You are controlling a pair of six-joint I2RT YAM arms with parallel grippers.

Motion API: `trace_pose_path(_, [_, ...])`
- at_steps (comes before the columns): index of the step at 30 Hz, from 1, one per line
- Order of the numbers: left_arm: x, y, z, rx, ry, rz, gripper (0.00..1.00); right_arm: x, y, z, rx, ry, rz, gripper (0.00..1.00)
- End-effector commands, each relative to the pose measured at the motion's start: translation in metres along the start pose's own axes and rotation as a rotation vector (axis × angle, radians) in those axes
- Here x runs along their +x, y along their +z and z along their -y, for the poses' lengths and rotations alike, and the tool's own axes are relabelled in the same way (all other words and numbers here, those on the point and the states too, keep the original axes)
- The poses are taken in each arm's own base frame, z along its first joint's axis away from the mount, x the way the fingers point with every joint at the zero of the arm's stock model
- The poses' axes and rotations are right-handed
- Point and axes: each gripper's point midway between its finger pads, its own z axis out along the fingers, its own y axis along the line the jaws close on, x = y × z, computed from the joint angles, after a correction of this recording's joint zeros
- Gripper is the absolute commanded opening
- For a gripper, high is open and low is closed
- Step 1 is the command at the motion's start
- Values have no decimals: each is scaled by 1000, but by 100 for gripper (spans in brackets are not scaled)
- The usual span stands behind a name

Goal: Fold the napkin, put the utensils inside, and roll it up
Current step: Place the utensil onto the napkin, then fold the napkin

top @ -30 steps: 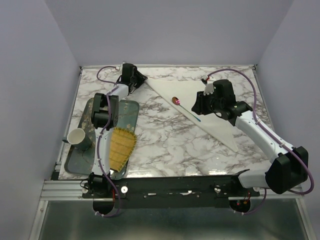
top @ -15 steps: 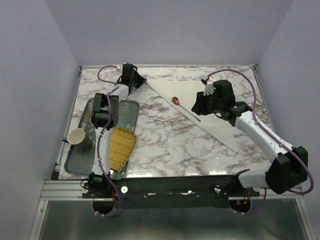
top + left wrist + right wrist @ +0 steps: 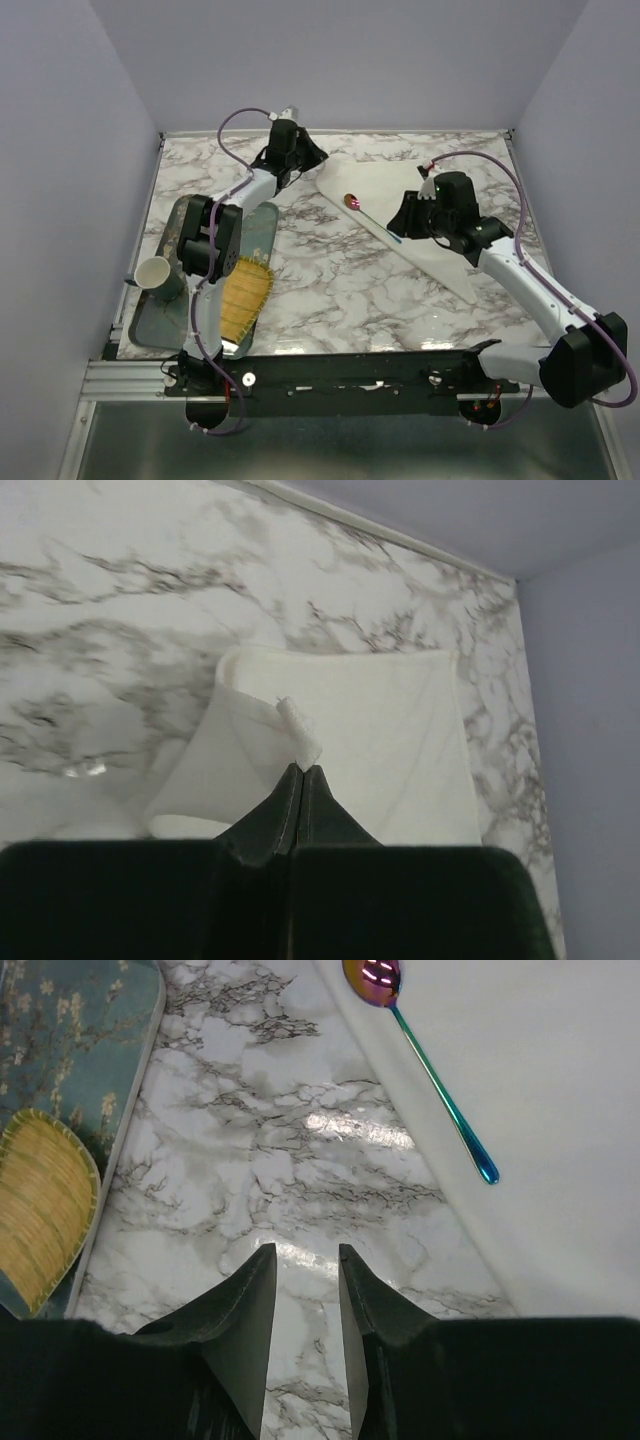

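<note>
The cream-white napkin point(image 3: 385, 190) lies as a folded triangle across the right half of the marble table. Its far left corner is lifted and curled over. My left gripper point(image 3: 316, 160) is shut on that corner; in the left wrist view the napkin point(image 3: 390, 740) sticks out just beyond the closed gripper point(image 3: 301, 767). The spoon point(image 3: 372, 216), with a reddish bowl and a blue-teal handle, lies on the napkin near its long edge. My right gripper point(image 3: 400, 218) hovers open beside the handle. In the right wrist view the open gripper point(image 3: 305, 1252) holds nothing over bare marble, with the spoon point(image 3: 430, 1075) ahead.
A blue-grey floral tray point(image 3: 258, 222) sits at the left with a yellow woven mat point(image 3: 245, 295) on its near end. A dark grey-green cup with a white inside point(image 3: 155, 272) stands at the tray's left edge. The tray point(image 3: 70, 1020) and mat point(image 3: 40, 1210) also show left of my right gripper.
My left gripper has shut on the napkin's far left corner and carried it to the right, folding it over. The right arm drifted slightly right, still open.
</note>
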Motion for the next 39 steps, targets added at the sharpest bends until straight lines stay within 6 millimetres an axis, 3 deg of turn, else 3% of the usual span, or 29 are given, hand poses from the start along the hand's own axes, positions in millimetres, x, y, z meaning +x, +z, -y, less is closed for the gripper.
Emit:
trace_pose_path(1, [47,-26,66,97,138,-58,0,-3,-22,0,-2,60,75,39])
trace_pose_path(7, [100,-42,105,152,177,-136,0,0,-47,14,53,96,152,40])
trace_pose_path(12, [130,-45,119,176,170,-190,0,9,-56,27,109,132,184,42])
trace_pose_path(20, [155,-45,142,190,191,-219,0,20,-56,36,135,165,175,43])
trace_pose_path(25, [173,-39,142,176,190,-244,0,18,-60,39,145,158,190,43])
trace_pose_path(32, [182,-32,155,179,184,-242,0,24,-56,44,151,167,169,43])
trace_pose_path(39, [197,-20,149,162,172,-268,0,29,-53,48,157,173,151,43])
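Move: The left hand, gripping the napkin's raised corner, has the spoon about 13 cm back and 13 cm to its right, some 9 cm lower. The middle of the napkin's flat part lies roughly 9 cm back and 23 cm right; the tray's middle is about 28 cm back and 31 cm left. For the empty right hand, the spoon lies some 14 cm ahead, 3 cm left and 13 cm below. Rightward and back, the left hand carries the pinched napkin corner over the spoon, about 19 cm right and 15 cm back, fast at first, then slowly and finally only rightward; it rises some 3 cm early and sinks back, turning about 20 degrees clockwise. The empty right hand clears away rightward and back, fingers still partly open. ##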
